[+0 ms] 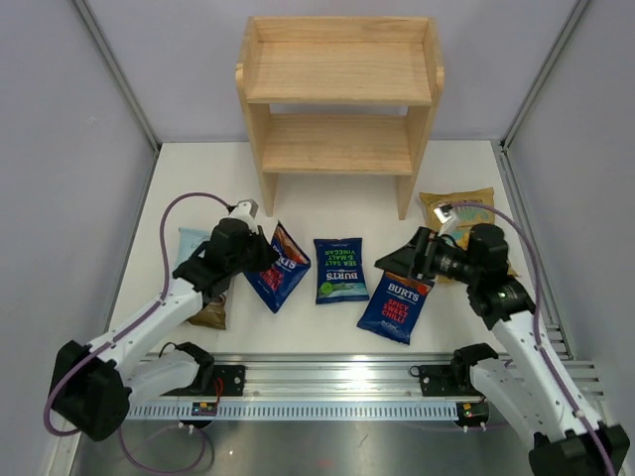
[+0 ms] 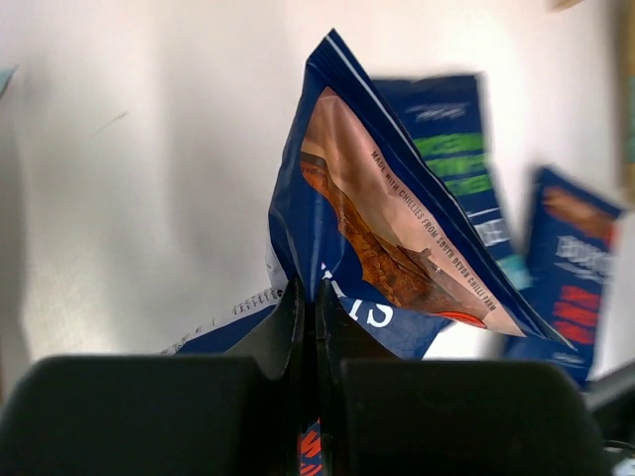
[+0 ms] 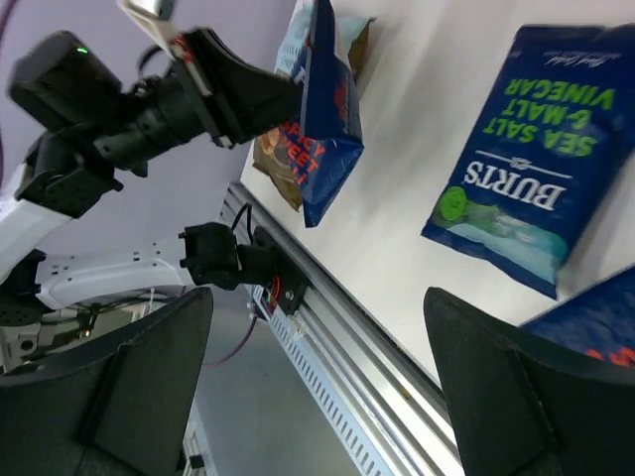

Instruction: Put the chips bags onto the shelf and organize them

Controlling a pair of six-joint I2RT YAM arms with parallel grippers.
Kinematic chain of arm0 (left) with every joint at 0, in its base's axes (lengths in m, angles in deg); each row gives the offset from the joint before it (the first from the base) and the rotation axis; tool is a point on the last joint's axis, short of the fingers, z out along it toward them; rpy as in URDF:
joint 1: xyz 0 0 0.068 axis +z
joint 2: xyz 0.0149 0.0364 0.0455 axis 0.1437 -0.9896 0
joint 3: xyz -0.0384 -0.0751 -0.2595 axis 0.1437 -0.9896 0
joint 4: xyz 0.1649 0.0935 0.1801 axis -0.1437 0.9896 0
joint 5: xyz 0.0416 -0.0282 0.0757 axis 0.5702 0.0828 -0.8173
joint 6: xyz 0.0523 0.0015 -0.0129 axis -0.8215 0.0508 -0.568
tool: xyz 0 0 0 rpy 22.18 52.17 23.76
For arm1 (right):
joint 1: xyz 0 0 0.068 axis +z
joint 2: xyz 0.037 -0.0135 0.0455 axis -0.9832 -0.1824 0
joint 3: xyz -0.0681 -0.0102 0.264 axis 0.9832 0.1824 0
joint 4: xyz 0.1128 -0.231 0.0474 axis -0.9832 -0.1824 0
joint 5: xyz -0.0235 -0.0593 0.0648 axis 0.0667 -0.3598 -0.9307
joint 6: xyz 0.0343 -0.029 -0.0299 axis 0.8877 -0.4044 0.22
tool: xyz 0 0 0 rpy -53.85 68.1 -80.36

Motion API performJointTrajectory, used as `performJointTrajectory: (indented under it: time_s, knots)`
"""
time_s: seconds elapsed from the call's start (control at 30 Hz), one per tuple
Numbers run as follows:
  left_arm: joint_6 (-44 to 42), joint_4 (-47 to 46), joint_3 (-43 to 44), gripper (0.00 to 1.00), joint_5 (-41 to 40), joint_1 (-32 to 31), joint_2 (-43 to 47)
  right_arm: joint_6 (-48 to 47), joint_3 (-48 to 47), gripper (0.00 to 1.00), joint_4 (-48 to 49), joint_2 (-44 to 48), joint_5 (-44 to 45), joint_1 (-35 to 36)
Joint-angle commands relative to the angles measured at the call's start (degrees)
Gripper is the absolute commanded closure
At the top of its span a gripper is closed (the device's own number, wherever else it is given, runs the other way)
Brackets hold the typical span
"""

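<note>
The light wooden shelf [image 1: 337, 94] stands at the back of the table, both tiers bare. My left gripper [image 1: 262, 254] [image 2: 308, 322] is shut on the edge of a dark-blue Burts bag with a red label [image 1: 282, 270] [image 2: 397, 228] [image 3: 325, 119], which hangs tilted in the air. A green-labelled Burts bag [image 1: 340, 270] [image 3: 536, 188] lies flat in the middle. Another red-labelled Burts bag [image 1: 397, 307] lies to its right, and my right gripper [image 1: 399, 262] [image 3: 317, 327] hovers open over its top edge, holding nothing. A pale blue-tan bag [image 1: 198, 283] lies partly under my left arm. A yellow bag [image 1: 458, 206] lies behind my right arm.
Grey walls close in the white table [image 1: 327, 193] on the left, right and back. A metal rail [image 1: 337, 382] [image 3: 377, 367] that carries both arm bases runs along the near edge. The shelf's front legs stand just behind the row of bags.
</note>
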Motion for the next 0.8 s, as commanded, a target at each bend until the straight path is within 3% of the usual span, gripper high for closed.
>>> performJointTrajectory:
  time_s: [0.0, 0.17, 0.27, 0.37, 0.47, 0.77]
  knots:
    - [6.8, -10.6, -1.1, 1.00, 6.3, -0.1, 4.8, 4.6, 0.1, 0.05, 16.4, -6.1, 0.8, 9.6]
    - [18.1, -20.0, -5.4, 1.00, 7.9, -0.1, 12.2, 2.3, -0.6, 0.06, 26.4, -13.9, 15.5, 24.9]
    - [28.1, -27.3, -8.0, 1.00, 7.4, -0.1, 16.5, 0.5, -0.8, 0.06, 30.7, -18.0, 26.2, 29.5]
    - [33.0, -32.0, -10.2, 1.00, 6.5, -0.2, 19.3, -1.5, -2.2, 0.06, 34.0, -22.1, 30.7, 34.1]
    - [39.8, -35.2, -11.9, 1.00, 5.2, -0.3, 20.5, -3.9, -4.4, 0.07, 35.8, -25.6, 34.2, 37.5]
    - [42.4, -32.4, -11.9, 1.00, -2.6, -2.1, 23.4, -5.6, -8.2, 0.07, 42.6, -30.8, 29.1, 39.5]
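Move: The bag pinched in the left hand hangs about 24 cm to the left of the right hand, 6 cm ahead and 13 cm lower. Under the right hand's path, the salt-and-vinegar bag lies 10 cm left and 4 cm ahead, and the spicy chilli bag 2 cm right and 3 cm back, both some 23 cm below. From the left hand, the lower shelf's middle is roughly 21 cm ahead, 13 cm right and 3 cm higher; the salt-and-vinegar bag is 15 cm right, 1 cm back, 11 cm below. Keeping its pinch on the bag, the left hand goes on lifting about 15 cm, drifting slightly right at first, while it rolls some 50 degrees so that its fingers swing up from slanting down to nearly level, pointing forward and right. The right hand sweeps about 17 cm left over the salt-and-vinegar bag towards the held bag, fingers staying wide open, dipping some 3 cm before rising again near the end, and stops short of closing on the bag. ##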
